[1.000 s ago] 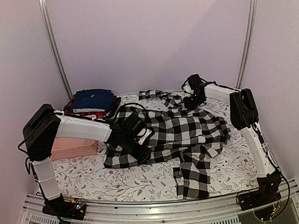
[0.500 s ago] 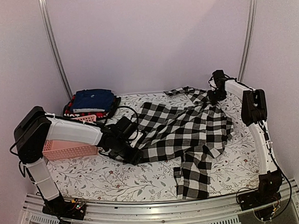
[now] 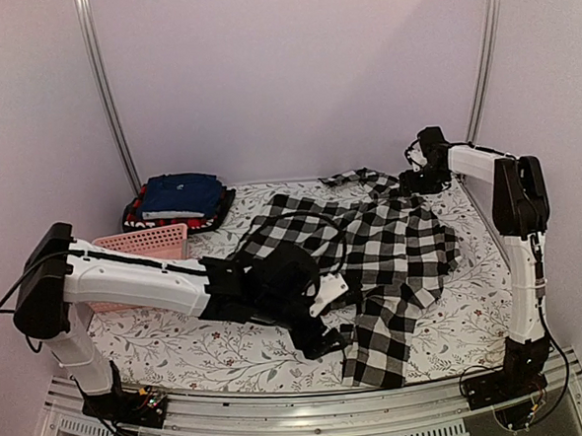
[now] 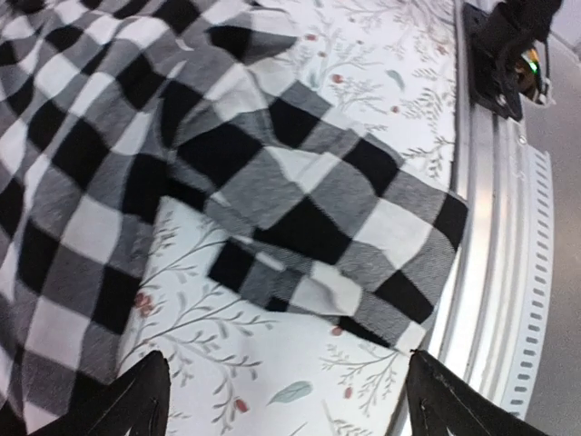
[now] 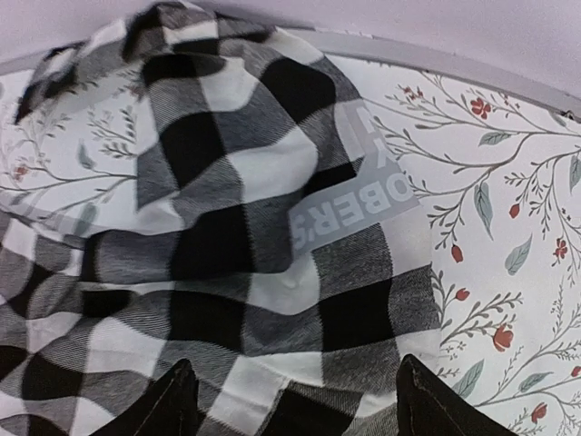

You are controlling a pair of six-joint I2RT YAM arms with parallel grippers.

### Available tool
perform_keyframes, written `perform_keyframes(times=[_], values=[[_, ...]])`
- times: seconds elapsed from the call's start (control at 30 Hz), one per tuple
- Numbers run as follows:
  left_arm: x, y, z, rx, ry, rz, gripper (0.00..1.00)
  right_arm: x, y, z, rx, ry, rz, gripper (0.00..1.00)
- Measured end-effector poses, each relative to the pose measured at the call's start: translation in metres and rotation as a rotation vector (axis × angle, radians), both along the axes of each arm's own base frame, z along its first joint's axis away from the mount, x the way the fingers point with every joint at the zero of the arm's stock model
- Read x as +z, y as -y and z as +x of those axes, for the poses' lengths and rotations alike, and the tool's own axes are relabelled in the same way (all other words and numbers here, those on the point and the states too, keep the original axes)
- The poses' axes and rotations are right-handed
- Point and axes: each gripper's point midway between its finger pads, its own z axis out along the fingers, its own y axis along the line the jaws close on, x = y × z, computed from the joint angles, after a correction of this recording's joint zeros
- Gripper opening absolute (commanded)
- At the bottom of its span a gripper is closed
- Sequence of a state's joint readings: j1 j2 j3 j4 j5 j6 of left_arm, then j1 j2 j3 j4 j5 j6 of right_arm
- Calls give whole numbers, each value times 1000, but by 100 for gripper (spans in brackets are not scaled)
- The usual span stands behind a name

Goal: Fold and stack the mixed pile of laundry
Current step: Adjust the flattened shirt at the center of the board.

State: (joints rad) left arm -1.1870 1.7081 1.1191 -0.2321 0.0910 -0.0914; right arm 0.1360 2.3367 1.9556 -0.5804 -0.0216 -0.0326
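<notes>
The large black-and-white checked shirt (image 3: 391, 241) lies spread on the floral cloth, one sleeve (image 3: 378, 341) reaching toward the front edge. My left gripper (image 3: 321, 341) hovers open just left of that sleeve. In the left wrist view its jaws (image 4: 290, 411) stand wide over bare cloth, with the sleeve cuff (image 4: 336, 236) ahead of them. My right gripper (image 3: 419, 180) is at the shirt's far right, near the collar. It is open (image 5: 304, 404) over the checked fabric, below a grey label (image 5: 349, 213). A folded navy garment (image 3: 181, 195) rests on a red-and-black plaid piece (image 3: 141, 221) at the back left.
A pink slotted basket (image 3: 144, 244) sits at the left, partly behind my left arm. The metal front rail (image 4: 490, 272) runs right beside the sleeve cuff, and the right arm's base (image 4: 508, 45) is bolted to it. Walls close in behind and at both sides.
My left gripper let go of the shirt's left hem, opened wider and swung right and forward to the sleeve. The right gripper pulled the collar rightward, then opened there.
</notes>
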Motion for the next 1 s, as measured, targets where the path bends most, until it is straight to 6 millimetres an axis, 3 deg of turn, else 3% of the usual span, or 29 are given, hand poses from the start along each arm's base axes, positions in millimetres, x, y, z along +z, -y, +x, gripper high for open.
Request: perform_keyframes(times=[0.07,0.17,0.27,0.37,0.43,0.53,0.57,0.63,0.73,0.8,0.9,1.0], values=[[-15,18,-25,-95,-1,17,88,29,-10,-13,14,33,42,74],[-44,28,-54,-199,-12,68,85,71,-23,-43,38,88,109,74],[-69,32,-72,-266,-17,116,79,95,-34,-77,66,116,175,74],[-86,39,-76,-301,-5,145,68,103,-44,-111,90,119,232,74],[-92,44,-75,-312,6,154,50,100,-48,-135,104,102,265,74],[-92,51,-74,-332,26,144,6,96,-52,-163,122,78,300,72],[-91,52,-76,-349,36,140,0,96,-52,-171,126,75,312,71],[-89,54,-80,-374,49,135,0,101,-54,-185,141,81,338,70],[-80,54,-87,-423,54,117,0,112,-57,-205,172,116,379,68],[-64,55,-90,-450,44,80,0,115,-59,-218,188,131,401,68],[-18,60,-90,-487,4,-50,0,109,-58,-227,188,123,409,70],[41,67,-55,-459,-42,-227,0,99,-56,-231,174,101,405,79]])
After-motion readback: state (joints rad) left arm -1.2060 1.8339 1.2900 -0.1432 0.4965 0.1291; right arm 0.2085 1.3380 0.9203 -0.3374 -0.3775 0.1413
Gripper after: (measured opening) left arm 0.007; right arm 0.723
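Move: The cuff of the shirt's near sleeve lies about 8 cm back, 8 cm to the right of and 10 cm below the left hand; the shirt's body centres some 24 cm ahead and 8 cm right. From the right hand, the cuff is roughly 50 cm back and 22 cm left, the body's middle 18 cm back and 18 cm left, and the far sleeve about 2 cm ahead and 12 cm left, all some 6 cm below. Left hand dips back-right, pinches the near sleeve's cuff, lifts 13 cm; open right hand retreats back 23 cm. ##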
